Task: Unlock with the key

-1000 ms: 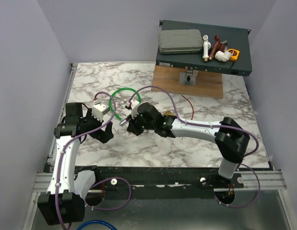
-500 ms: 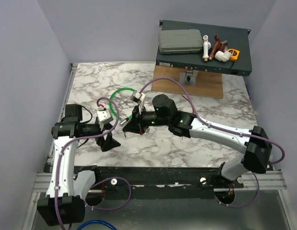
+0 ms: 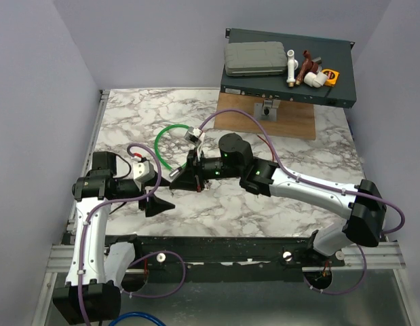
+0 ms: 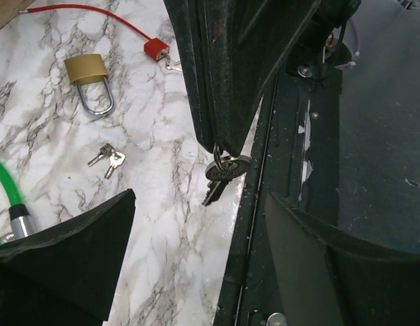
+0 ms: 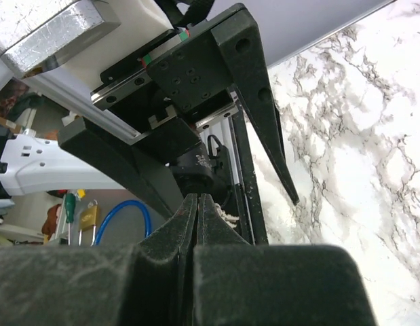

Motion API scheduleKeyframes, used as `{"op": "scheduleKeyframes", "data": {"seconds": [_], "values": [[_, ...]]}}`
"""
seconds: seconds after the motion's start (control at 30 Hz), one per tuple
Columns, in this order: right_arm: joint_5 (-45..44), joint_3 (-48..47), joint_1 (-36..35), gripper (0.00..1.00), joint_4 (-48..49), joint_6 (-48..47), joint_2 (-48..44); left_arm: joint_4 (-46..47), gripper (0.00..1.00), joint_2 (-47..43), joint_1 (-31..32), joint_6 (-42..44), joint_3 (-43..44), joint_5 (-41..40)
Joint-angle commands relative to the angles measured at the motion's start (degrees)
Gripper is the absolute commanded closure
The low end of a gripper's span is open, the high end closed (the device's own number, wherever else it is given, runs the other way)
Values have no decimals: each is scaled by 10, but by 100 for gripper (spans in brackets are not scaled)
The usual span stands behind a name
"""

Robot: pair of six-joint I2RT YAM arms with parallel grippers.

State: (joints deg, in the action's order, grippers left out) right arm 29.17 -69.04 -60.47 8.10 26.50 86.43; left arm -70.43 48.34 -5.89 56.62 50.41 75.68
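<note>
A small red cable lock with its key in it lies on the marble beside the brass padlock (image 4: 89, 68). Neither gripper touches it. My right gripper (image 4: 220, 148) (image 5: 198, 197) is shut, pinching the ring of a different, dark key (image 4: 225, 170) that hangs below its tips. My left gripper (image 4: 196, 272) (image 3: 157, 193) is open, one finger (image 4: 67, 251) on each side, just under that hanging dark key. In the top view the right arm hides the padlock and the red lock's key.
A green cable loop (image 3: 170, 132) lies left of the right wrist. Two small loose keys (image 4: 108, 157) rest near the padlock. The table's black front rail (image 4: 260, 204) runs right below the grippers. A wooden board (image 3: 267, 117) and a dark rack box (image 3: 284, 68) carrying parts stand at the back right.
The right arm has risen, its shut gripper now at the left gripper. The left gripper has risen and moved toward the near edge, and its jaws have narrowed a little.
</note>
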Motion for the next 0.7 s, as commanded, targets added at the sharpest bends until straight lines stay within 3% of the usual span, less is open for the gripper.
{"op": "scheduleKeyframes", "data": {"seconds": [0.0,0.13,0.3,0.47,0.67], "values": [[22,-20,-8,99,14,8,-1,-74,28,21,-2,98,26,52],[28,-20,-12,99,24,15,1,-118,33,40,-2,146,37,64],[34,-11,-12,99,38,24,0,-141,56,47,-3,174,39,73],[33,0,-13,99,49,28,-3,-155,61,39,-3,190,32,71],[26,12,-13,99,39,19,-11,-152,79,21,-2,182,35,61]]}}
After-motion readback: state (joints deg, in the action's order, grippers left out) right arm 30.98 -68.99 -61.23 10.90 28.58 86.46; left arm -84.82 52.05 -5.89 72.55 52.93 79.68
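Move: The key hangs from the right hand's shut fingertips, roughly 2 cm to their left; from the left hand it is about 3 cm to the right and 1 cm back. On the table some 20 cm below the left hand, the small keys lie about 13 cm right and 2 cm ahead, the padlock about 28 cm right and 11 cm ahead. The left fingers close most of the way around the key while both hands ease 1–2 cm back and up. ##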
